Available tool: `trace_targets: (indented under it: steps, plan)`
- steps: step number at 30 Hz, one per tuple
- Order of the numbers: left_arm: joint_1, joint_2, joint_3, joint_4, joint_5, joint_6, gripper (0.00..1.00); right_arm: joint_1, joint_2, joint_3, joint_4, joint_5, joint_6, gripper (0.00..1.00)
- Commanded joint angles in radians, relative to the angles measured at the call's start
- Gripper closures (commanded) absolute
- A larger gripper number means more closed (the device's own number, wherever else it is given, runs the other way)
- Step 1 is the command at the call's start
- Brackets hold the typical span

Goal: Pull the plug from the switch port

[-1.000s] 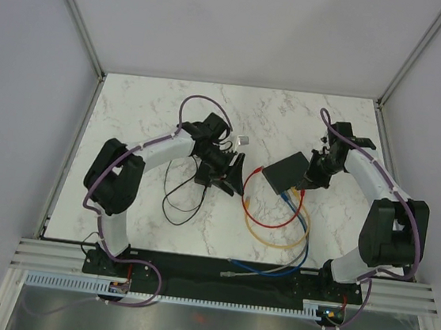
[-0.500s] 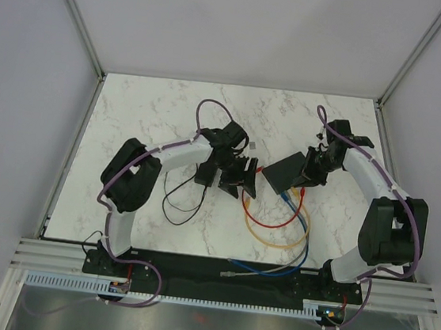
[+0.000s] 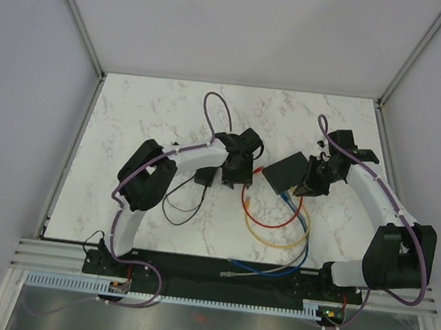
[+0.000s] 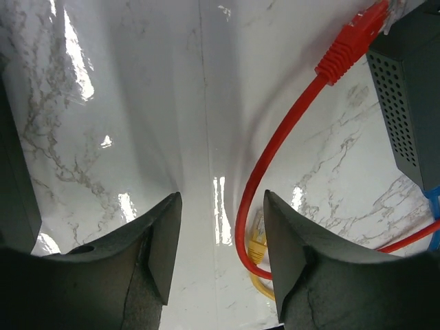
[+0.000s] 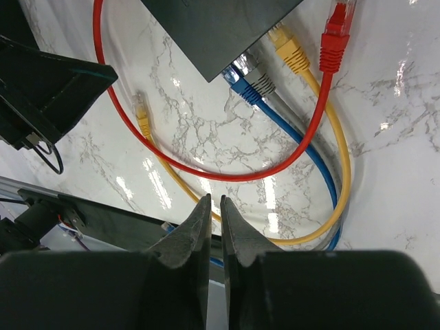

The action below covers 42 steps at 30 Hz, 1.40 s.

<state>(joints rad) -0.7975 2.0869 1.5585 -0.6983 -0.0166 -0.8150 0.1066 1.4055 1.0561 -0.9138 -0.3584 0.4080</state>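
The switch is a flat black box in the middle of the marble table. Blue, grey and yellow plugs sit in its port edge. A red plug lies beside them, its clear tip showing. The red cable's other plug lies at the switch's vented side. My left gripper is open just left of the switch, with the red cable on the table between its fingers. My right gripper hovers above the cables, open only a slit and holding nothing.
A small black power brick with a thin black cord lies left of the left gripper. Red, yellow and blue cable loops spread in front of the switch. A loose yellow plug lies inside the red loop.
My left arm has dropped and turned beside the switch's left corner. My right gripper has parted slightly and drawn a little nearer.
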Motion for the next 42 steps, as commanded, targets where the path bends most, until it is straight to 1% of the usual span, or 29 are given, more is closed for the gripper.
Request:
trace_targets:
  steps: [1,5,10,11,13,14,16,20,23,25,26,28,29,30,31,32,34,35,36,37,40,41,42]
  plan:
    - [-0.028,0.019,0.055,-0.017,-0.083,-0.041,0.42,0.015,-0.016,0.011,0.004,0.001,-0.018,0.83]
    - [-0.048,0.042,0.060,-0.018,-0.071,-0.036,0.50,0.021,-0.002,0.033,0.006,0.004,-0.021,0.83]
    - [-0.045,0.056,0.048,-0.020,-0.068,-0.021,0.61,0.019,-0.010,0.024,0.009,0.012,-0.018,0.84]
    - [-0.045,0.053,0.051,-0.021,-0.060,-0.012,0.70,0.019,-0.014,0.022,0.007,0.022,-0.017,0.84]
    - [-0.045,0.045,0.066,-0.020,-0.059,0.008,0.80,0.019,-0.022,0.022,0.007,0.032,-0.014,0.85]
    - [-0.045,0.026,0.072,-0.020,-0.063,0.035,0.88,0.021,-0.022,0.024,0.009,0.033,-0.018,0.85]
    - [-0.043,-0.004,0.092,-0.023,-0.072,0.065,0.96,0.021,-0.026,0.024,0.007,0.039,-0.018,0.84]
    - [-0.042,-0.082,0.126,-0.023,-0.039,0.184,0.98,0.021,-0.031,0.027,0.012,0.047,-0.020,0.80]
    - [-0.040,-0.157,0.133,-0.026,-0.031,0.264,0.98,0.021,-0.039,0.030,0.023,0.055,-0.021,0.73]
    - [-0.031,-0.212,0.124,-0.030,-0.039,0.292,0.98,0.021,-0.039,0.031,0.026,0.058,-0.020,0.68]
    - [-0.022,-0.228,0.120,-0.033,-0.048,0.316,0.98,0.019,-0.039,0.033,0.029,0.059,-0.020,0.64]
    - [0.003,-0.261,0.114,-0.033,-0.013,0.348,0.98,0.021,-0.045,0.035,0.029,0.064,-0.018,0.59]
    - [0.033,-0.269,0.114,-0.036,-0.005,0.358,0.98,0.021,-0.049,0.038,0.029,0.071,-0.018,0.53]
    - [0.052,-0.284,0.112,-0.038,0.003,0.364,0.98,0.019,-0.062,0.045,0.029,0.085,-0.014,0.49]
    - [0.073,-0.291,0.112,-0.037,0.039,0.384,0.98,0.019,-0.071,0.047,0.029,0.108,-0.012,0.47]
    - [0.122,-0.297,0.112,-0.038,0.049,0.390,0.98,0.021,-0.076,0.051,0.027,0.114,-0.014,0.45]
    - [0.179,-0.323,0.103,-0.036,0.058,0.383,0.98,0.019,-0.088,0.062,0.026,0.114,-0.015,0.41]
    - [0.248,-0.330,0.097,-0.036,0.064,0.375,0.98,0.018,-0.088,0.064,0.023,0.114,-0.017,0.39]
    - [0.285,-0.337,0.089,-0.033,0.073,0.366,0.98,0.019,-0.085,0.064,0.021,0.110,-0.017,0.39]
    - [0.350,-0.344,0.089,-0.032,0.076,0.359,0.98,0.019,-0.080,0.064,0.021,0.092,-0.018,0.39]
    - [0.443,-0.343,0.104,-0.032,0.072,0.338,0.98,0.019,-0.065,0.059,0.023,0.070,-0.015,0.39]
    - [0.499,-0.343,0.106,-0.030,0.060,0.326,0.98,0.021,-0.060,0.061,0.023,0.065,-0.015,0.39]
    - [0.527,-0.341,0.107,-0.030,0.050,0.312,0.98,0.019,-0.057,0.065,0.023,0.067,-0.014,0.39]
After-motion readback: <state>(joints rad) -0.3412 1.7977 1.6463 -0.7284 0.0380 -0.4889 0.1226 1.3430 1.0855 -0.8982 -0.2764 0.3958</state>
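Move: My left hand straddles the red cable just above the table. The stretch it will close on is about 2 cm to its right, 1 cm back and 1 cm down. That cable's nearer plug is some 6 cm right and 5 cm ahead, the loose yellow plug about 4 cm right and 4 cm back, the switch 14 cm right and 5 cm ahead, and the power adapter 10 cm left and 2 cm ahead. From my right hand the same stretch is roughly 19 cm left, level with it, and 10 cm below. With a small nudge right, back and down, my left hand shuts its fingers on the red cable behind the plug, then lifts nearly straight up, about 15 cm. Still gripping, it swings left and forward, away from the switch, about 17 cm left and 14 forward, fingertips tipping forward some 20 degrees. My right hand opens almost in place and rises a little. ##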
